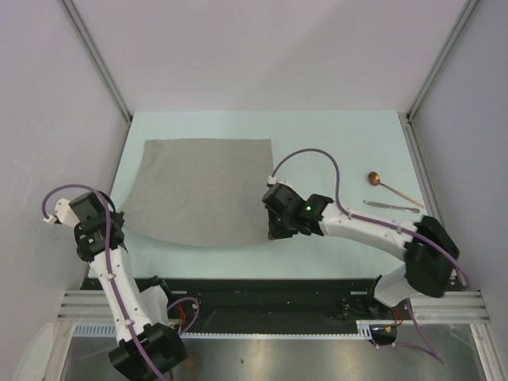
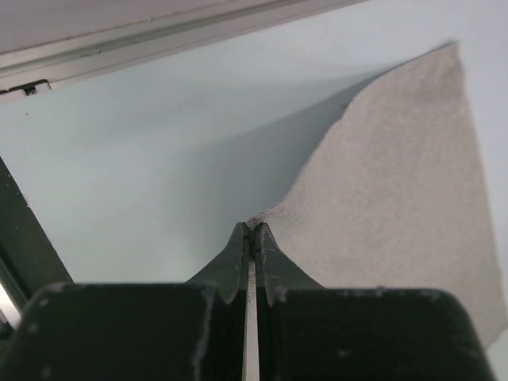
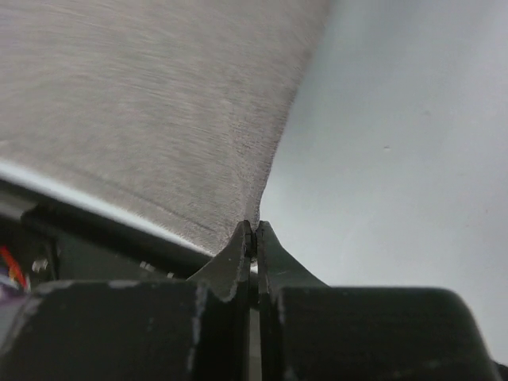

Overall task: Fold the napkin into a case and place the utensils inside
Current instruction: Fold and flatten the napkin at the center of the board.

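The grey-beige napkin point(image 1: 198, 190) lies spread open on the pale table, its near edge lifted and bowed. My left gripper point(image 1: 117, 219) is shut on the near left corner, and the left wrist view shows the cloth point(image 2: 397, 198) pinched at my left gripper's point(image 2: 254, 230) tips. My right gripper point(image 1: 272, 231) is shut on the near right corner. In the right wrist view the fabric point(image 3: 159, 103) rises out of my right gripper's point(image 3: 255, 228) tips. The copper spoon point(image 1: 386, 187) and a thin silvery utensil point(image 1: 393, 206) lie to the right. No case shows.
Grey enclosure walls with metal posts point(image 1: 99, 59) border the table on three sides. A black rail point(image 1: 262, 298) runs along the near edge between the arm bases. A purple cable point(image 1: 317, 152) loops over the right arm.
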You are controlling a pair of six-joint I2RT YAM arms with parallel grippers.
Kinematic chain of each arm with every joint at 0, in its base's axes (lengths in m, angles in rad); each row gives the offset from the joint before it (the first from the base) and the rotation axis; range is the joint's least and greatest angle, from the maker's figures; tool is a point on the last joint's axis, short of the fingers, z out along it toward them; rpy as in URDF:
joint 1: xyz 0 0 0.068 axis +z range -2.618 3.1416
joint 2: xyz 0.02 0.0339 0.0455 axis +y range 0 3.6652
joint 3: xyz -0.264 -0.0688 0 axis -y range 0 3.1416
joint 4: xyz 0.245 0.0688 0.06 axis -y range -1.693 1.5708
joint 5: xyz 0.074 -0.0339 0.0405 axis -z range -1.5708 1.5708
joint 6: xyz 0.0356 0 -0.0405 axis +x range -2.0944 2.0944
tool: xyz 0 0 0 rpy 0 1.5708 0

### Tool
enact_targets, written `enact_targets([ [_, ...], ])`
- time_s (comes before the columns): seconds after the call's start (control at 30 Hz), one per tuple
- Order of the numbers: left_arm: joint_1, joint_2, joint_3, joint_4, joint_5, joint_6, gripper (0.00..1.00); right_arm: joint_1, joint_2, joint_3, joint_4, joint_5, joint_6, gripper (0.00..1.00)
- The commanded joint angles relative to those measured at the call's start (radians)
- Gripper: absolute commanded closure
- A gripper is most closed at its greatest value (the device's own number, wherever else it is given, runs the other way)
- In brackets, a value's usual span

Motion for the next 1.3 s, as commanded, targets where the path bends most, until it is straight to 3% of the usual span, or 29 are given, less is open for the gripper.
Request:
enact_targets([
  [0.0,0.018,-0.065,0.192,-0.063,-0.013,0.014,1.00,0.110,-0.257,0.025,0.097,0.097,-0.193,1.00],
  [0.13,0.018,0.001,0.473,-0.167,-0.062,0.023,1.00,0.189,-0.423,0.100,0.105,0.208,-0.294,1.00],
  [0.17,0.016,0.050,0.602,-0.198,-0.062,0.031,1.00,0.198,-0.462,0.142,0.106,0.223,-0.331,1.00],
  [0.27,0.018,0.064,0.776,-0.153,0.000,0.029,1.00,0.238,-0.524,0.216,0.122,0.232,-0.399,1.00],
  [0.37,0.018,0.023,0.842,-0.033,0.081,0.005,1.00,0.247,-0.544,0.285,0.134,0.205,-0.413,1.00],
  [0.47,0.018,0.062,0.917,-0.030,0.138,-0.017,1.00,0.247,-0.540,0.357,0.109,0.244,-0.413,1.00],
  [0.57,0.018,0.125,0.884,0.015,0.195,-0.041,1.00,0.211,-0.536,0.434,0.109,0.257,-0.419,1.00],
  [0.63,0.016,0.151,0.869,0.038,0.192,-0.055,1.00,0.113,-0.529,0.468,0.135,0.226,-0.425,1.00],
  [0.7,0.016,0.161,0.793,0.130,0.189,-0.081,1.00,-0.028,-0.489,0.503,0.129,0.092,-0.391,1.00],
  [0.73,0.016,0.194,0.780,0.157,0.198,-0.098,1.00,-0.173,-0.437,0.529,0.129,0.023,-0.343,1.00],
  [0.77,0.015,0.214,0.772,0.188,0.210,-0.101,1.00,-0.220,-0.417,0.526,0.148,-0.102,-0.325,1.00],
  [0.9,-0.002,0.323,0.704,0.325,0.234,-0.136,1.00,-0.404,-0.258,0.540,0.281,-0.263,-0.244,1.00],
  [1.03,-0.062,0.461,0.603,0.553,0.264,-0.129,1.00,-0.455,-0.083,0.525,0.390,-0.326,-0.216,1.00],
  [1.27,-0.183,0.834,0.632,0.711,0.309,-0.122,1.00,-0.504,0.255,0.609,0.485,-0.329,-0.232,1.00],
])
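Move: The left hand holds the napkin's near left corner. The napkin's far left corner lies about 46 cm ahead of it, 5 cm left and 15 below; the board's far edge runs some 18 cm beyond that corner. The right hand holds the near right corner, with the napkin's far right corner about 47 cm straight ahead and 7 lower. The spoon is roughly 21 cm ahead and 46 right of the right hand, the knife 14 ahead and 43 right. Up fast together, each hand keeping its pinch on a near corner of the napkin, the hands climb nearly 40 cm while the fingers tip upward some 40 to 50 degrees. Then both swing forward towards the board's far edge, about 25 cm, sinking roughly 20 and tipping partly back down, with the cloth edge drawn out between them. ##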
